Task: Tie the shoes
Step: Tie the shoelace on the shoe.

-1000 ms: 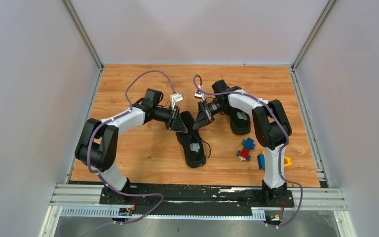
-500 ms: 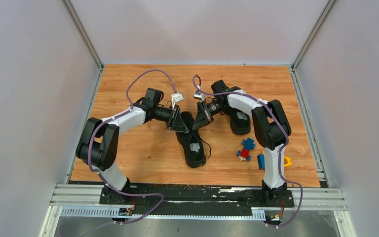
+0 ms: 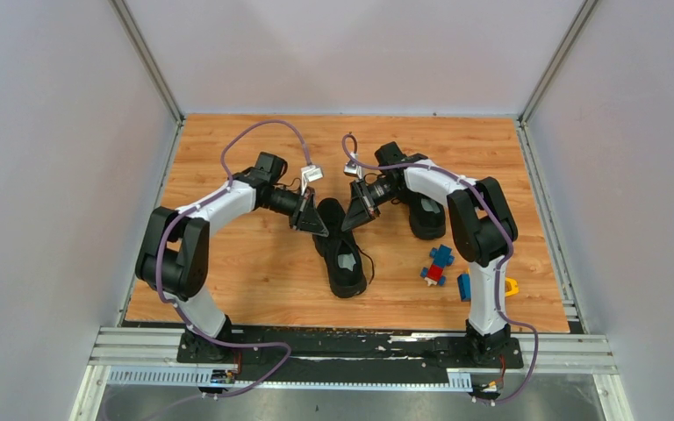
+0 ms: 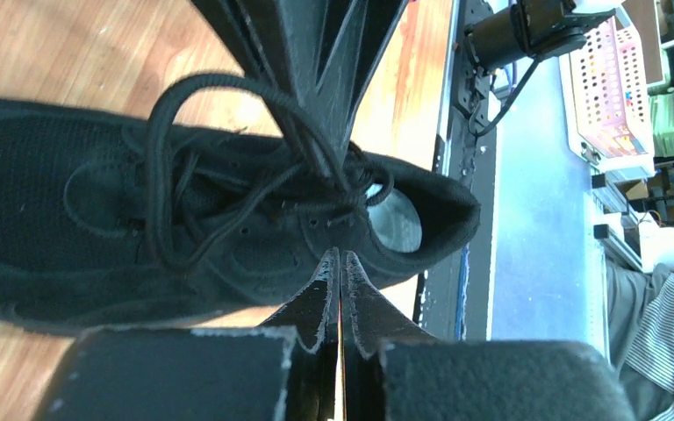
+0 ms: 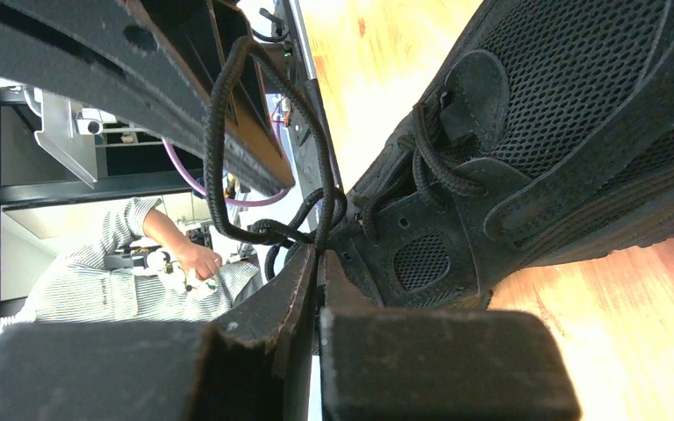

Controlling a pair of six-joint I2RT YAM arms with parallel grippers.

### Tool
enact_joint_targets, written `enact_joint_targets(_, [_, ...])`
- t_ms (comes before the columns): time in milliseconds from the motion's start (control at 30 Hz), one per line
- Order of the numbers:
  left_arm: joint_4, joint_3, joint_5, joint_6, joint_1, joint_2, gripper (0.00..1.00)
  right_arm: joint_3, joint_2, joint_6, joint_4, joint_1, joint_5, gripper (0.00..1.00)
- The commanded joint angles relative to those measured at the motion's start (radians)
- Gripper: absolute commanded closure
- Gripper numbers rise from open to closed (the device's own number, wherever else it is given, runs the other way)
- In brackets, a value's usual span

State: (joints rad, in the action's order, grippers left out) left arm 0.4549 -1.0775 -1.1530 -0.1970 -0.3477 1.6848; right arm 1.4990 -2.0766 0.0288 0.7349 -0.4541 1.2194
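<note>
A black shoe (image 3: 344, 254) lies mid-table with its toe toward the back, and a second black shoe (image 3: 427, 217) sits behind the right arm. My left gripper (image 3: 320, 230) hovers at the near shoe's left side. In the left wrist view the left gripper (image 4: 340, 254) is shut, tips together just above the eyelet row, and nothing shows between them. My right gripper (image 3: 351, 224) faces it from the other side. The right gripper (image 5: 319, 253) is shut on a black lace (image 5: 215, 149), which rises from its tips in a loop. That lace loop (image 4: 167, 114) arches toward my left gripper.
A blue-and-red toy block (image 3: 440, 263), a blue block (image 3: 464, 285) and a yellow piece (image 3: 511, 286) lie near the right arm's base. Grey walls close in the wooden table (image 3: 254, 289) on three sides. A metal rail (image 3: 360, 351) runs along the near edge.
The left arm's forearm and wrist have shifted a little toward the back-left, and its jaws have closed. The right arm and both shoes have stayed put.
</note>
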Motion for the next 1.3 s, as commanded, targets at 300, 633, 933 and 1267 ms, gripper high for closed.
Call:
enact_joint_targets(300, [0.074, 0.009, -0.01, -0.054, 0.065, -0.059, 0.89, 0.025, -0.01, 0.014, -0.028, -0.005, 0.008, 0.84])
enact_joint_targets(633, [-0.161, -0.006, -0.032, 0.049, 0.012, 0.001, 0.67, 0.006, 0.044, -0.009, -0.013, 0.036, -0.075, 0.63])
enact_joint_targets(933, [-0.166, -0.021, -0.022, 0.025, -0.014, 0.034, 0.65, 0.006, 0.063, -0.053, 0.017, 0.051, -0.084, 0.6])
enact_joint_targets(1267, [0.011, -0.068, -0.038, -0.188, -0.051, 0.049, 0.59, 0.002, 0.063, -0.055, 0.019, 0.05, -0.073, 0.6])
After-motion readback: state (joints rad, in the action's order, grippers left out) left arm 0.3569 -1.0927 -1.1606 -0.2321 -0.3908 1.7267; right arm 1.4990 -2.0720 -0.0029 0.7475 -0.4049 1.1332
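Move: The lace knot over the shoe's throat is about 4 cm to the right of the left hand, 1 cm back and 2 cm lower. From the right hand, whose shut fingers still hold lace beside the knot, it lies roughly 1 cm left, 1 cm back and 1 cm down. The shoe's middle is some 3 cm right of the left hand, 4 cm back and 6 cm below; the other shoe sits about 18 cm right of the right hand, 4 cm ahead and 7 cm below. Keep the left gripper shut and draw it about 3 cm left, away from the knot, dipping slightly as if tugging the lace, while the right keeps its grip. Then open the left fingers part-way and bring them back right some 5 cm, swinging forward and then easing back, to straddle the knot. Meanwhile open the right fingers to let go of the lace, and ease that hand forward and right with a slight sink, some 3 cm in all. ##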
